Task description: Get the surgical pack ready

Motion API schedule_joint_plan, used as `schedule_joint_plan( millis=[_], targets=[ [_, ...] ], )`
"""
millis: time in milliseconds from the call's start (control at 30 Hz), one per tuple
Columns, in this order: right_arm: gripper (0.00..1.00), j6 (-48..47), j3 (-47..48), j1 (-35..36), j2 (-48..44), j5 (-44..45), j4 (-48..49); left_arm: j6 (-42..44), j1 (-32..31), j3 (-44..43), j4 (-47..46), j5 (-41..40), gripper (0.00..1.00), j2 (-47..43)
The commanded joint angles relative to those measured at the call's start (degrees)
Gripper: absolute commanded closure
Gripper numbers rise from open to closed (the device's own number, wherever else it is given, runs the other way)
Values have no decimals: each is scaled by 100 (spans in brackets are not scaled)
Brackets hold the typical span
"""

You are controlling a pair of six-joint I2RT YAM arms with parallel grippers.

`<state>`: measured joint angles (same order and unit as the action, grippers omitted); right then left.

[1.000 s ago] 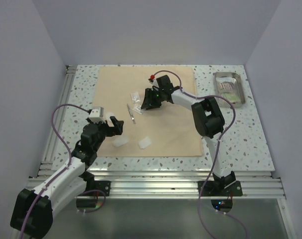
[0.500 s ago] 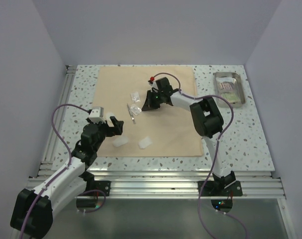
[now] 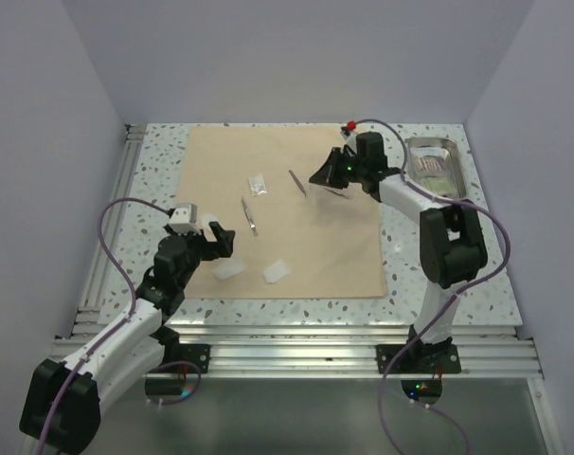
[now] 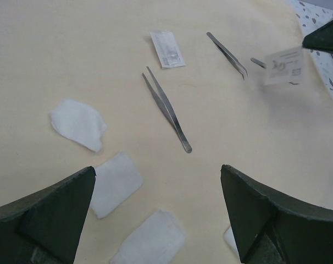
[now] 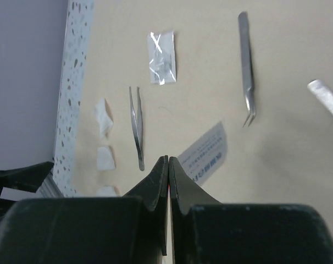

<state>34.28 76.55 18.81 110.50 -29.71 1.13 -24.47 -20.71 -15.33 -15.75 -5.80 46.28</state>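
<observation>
The tan cloth (image 3: 296,248) lies flat on the table. On it rest straight tweezers (image 4: 166,107), fine-tipped tweezers (image 4: 227,52), a clear sachet (image 4: 167,48) and several white gauze pads (image 4: 116,182). My right gripper (image 5: 168,158) is shut on a corner of a white printed sachet (image 5: 206,153), which hangs above the cloth's right part (image 4: 283,65). In the top view this gripper (image 3: 317,176) is left of the steel tray (image 3: 429,141). My left gripper (image 4: 158,170) hovers open over the gauze pads near the cloth's left front, holding nothing.
The steel tray stands on the speckled table at the back right, off the cloth, with coloured sachets (image 3: 432,171) inside. Another thin metal instrument (image 3: 336,192) lies near the cloth's right edge. Grey walls enclose the table on three sides.
My right gripper shut on a sachet at the cloth's middle and carried it right and back, toward the tray. The fine-tipped tweezers came into sight. The left arm stayed still.
</observation>
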Motion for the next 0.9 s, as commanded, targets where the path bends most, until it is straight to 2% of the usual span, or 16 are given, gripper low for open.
schedule_joint_plan(
  millis=[0,67,367,467,500,567,733,867],
  targets=[
    [100,-307,-79,-97,-511,44,-408,74,-38,-225,-95,-35,0,-23],
    [100,-501,-167,-88,-643,97,-709,74,-38,-225,-95,-35,0,-23],
    [100,-712,-1406,-97,-1548,527,-876,65,-38,-225,-113,-18,0,-5],
    [77,-932,-1433,-105,-1698,1192,-1254,65,-47,-225,-121,-17,0,4],
    [62,-967,-1424,-105,-1724,1370,-1325,65,-47,-225,-130,-17,0,12],
    [50,-897,-1424,-149,-1725,1704,-1317,65,-47,-225,-130,-17,0,4],
    [46,-151,-1459,-325,-1374,1899,-870,74,-47,-225,-121,-35,0,-5],
    [45,727,-1617,-439,-918,1820,33,74,-47,-216,-121,-26,0,12]
  ],
)
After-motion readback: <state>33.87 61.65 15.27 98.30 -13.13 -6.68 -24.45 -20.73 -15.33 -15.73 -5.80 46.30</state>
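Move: Some 8 cm to the right of the right hand, about 2 cm farther out and 10 cm below, lie the right tweezers; the hand already holds a small packet. The middle tweezers are about 5 cm ahead and 3 cm left of the hand, the other packet 4 cm ahead and 16 cm left, and the tray roughly 40 cm right and 9 cm ahead, all near table height. From the left hand the right tweezers are about 19 cm ahead, 32 cm right and 10 cm down. Carrying the packet in shut fingers, the right hand rises a touch to the right, then swings back about 8 cm and down some 6 cm while still drifting right. Low over the mat the fingers open halfway and let go of the packet by the right tweezers; the hand then slides on rightward and a little forward, turning about 15 degrees clockwise with its left side dipping. ##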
